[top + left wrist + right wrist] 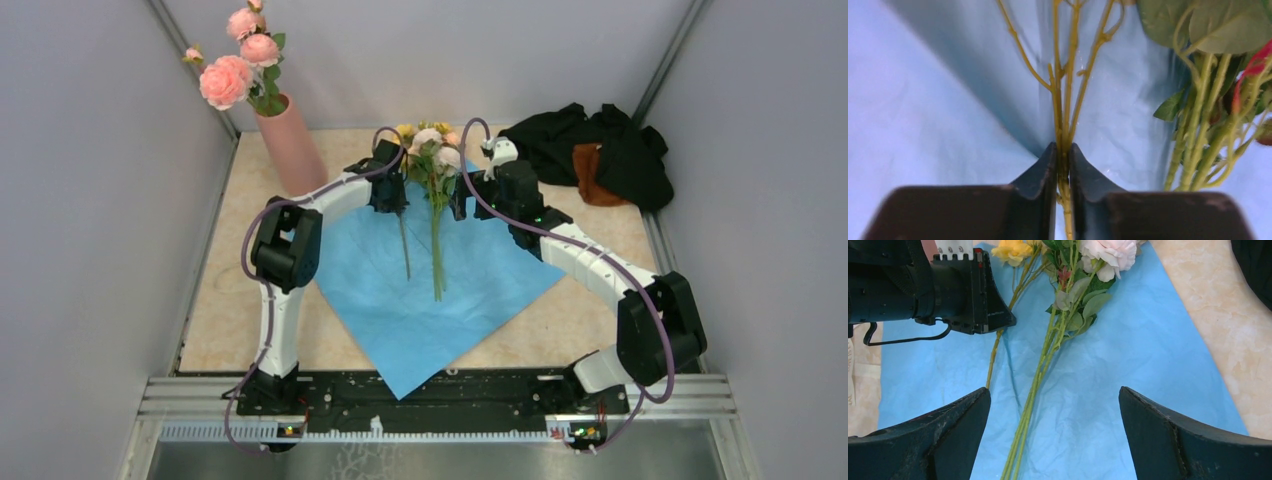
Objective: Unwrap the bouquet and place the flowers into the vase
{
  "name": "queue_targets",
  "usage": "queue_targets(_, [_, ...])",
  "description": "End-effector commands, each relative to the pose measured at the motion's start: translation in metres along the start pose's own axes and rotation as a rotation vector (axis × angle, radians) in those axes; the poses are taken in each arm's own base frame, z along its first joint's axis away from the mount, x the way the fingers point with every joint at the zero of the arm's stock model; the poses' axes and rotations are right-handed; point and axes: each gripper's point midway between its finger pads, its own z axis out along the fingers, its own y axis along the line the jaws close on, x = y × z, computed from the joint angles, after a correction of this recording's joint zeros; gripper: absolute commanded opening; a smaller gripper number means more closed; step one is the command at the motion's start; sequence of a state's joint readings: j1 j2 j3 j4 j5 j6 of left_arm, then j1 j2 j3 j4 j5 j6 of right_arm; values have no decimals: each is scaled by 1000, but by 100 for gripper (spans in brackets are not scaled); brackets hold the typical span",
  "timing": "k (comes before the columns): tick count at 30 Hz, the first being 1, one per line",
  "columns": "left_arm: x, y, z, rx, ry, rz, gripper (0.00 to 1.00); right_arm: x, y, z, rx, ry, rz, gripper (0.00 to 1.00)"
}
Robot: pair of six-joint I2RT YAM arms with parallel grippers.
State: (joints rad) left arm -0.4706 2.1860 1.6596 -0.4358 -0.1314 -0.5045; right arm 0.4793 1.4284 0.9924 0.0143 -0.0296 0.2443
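Note:
The bouquet lies unwrapped: its blue paper [470, 290] is spread flat on the table, and the flowers [432, 150] rest on it with their heads toward the back. My left gripper [1063, 146] is shut on a thin yellow-green stem [1064, 100] that branches just beyond the fingertips. In the right wrist view that stem [995, 347] runs up to a yellow bloom [1010, 250], with the left gripper [998, 315] on it. The remaining stems [1035, 385] lie together beside it. My right gripper [1054, 392] hangs open over the paper [1128, 355], holding nothing. The salmon-pink vase [290, 150] stands at the back left.
Large pink roses [228, 78] stick out of the vase. A black and brown cloth heap [600, 150] lies at the back right. Grey walls close in the table [215, 300] on three sides. A cream strip [851, 375] shows at the paper's left edge.

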Motion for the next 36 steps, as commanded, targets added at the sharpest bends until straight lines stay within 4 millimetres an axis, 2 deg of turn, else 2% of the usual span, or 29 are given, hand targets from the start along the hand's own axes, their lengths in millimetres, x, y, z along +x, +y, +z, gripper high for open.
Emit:
queue_targets(1, [8, -5, 7, 36, 33, 8, 0, -26, 2, -7, -18, -86, -5, 98])
queue_targets(3, [3, -11, 0, 59, 20, 7, 0, -25, 2, -6, -21, -81, -3, 98])
queue_targets(7, [-21, -24, -35, 116, -90, 14, 0, -22, 2, -3, -21, -74, -2, 98])
queue_targets(13, [-69, -45, -109, 199, -272, 51, 0, -19, 2, -1, -25, -65, 1, 98])
queue_targets(17, [-104, -56, -166, 240, -410, 94, 0, -19, 2, -1, -29, -67, 0, 98])
queue_targets(23, [-161, -46, -253, 210, -710, 146, 0, -18, 2, 1, -30, -67, 1, 98])
queue_targets(27, [-190, -33, -300, 143, -867, 176, 0, -17, 1, 1, -26, -66, -1, 98])
queue_targets(32, [-216, -20, -336, 52, -1024, 236, 0, -16, 1, 2, -25, -65, -2, 98])
queue_targets(36, [-234, -7, -331, -46, -1146, 359, 0, -15, 1, 3, -26, -62, -2, 98])
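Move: The yellow flowers' stems lie right between my left hand's nearly shut fingers, just above the blue paper. The pink vase stands about 19 cm to the left and 7 cm farther out, its middle some 10 cm above the hand; the pale roses' heads lie about 11 cm ahead and 8 cm to the right, about level in height. From my right hand, those gripped stems are roughly 8 cm ahead, 13 cm left and 16 cm below. I finish shutting my left fingers on the yellow flowers' stems, ease back a centimetre or two, then lift fast and nearly straight up, about 37 cm. On the way I tip the wrist up nearly 60 degrees so the fingers swing from steeply down to about level, and late in the rise I drift some 6 cm left towards the vase, keeping the pinch. ##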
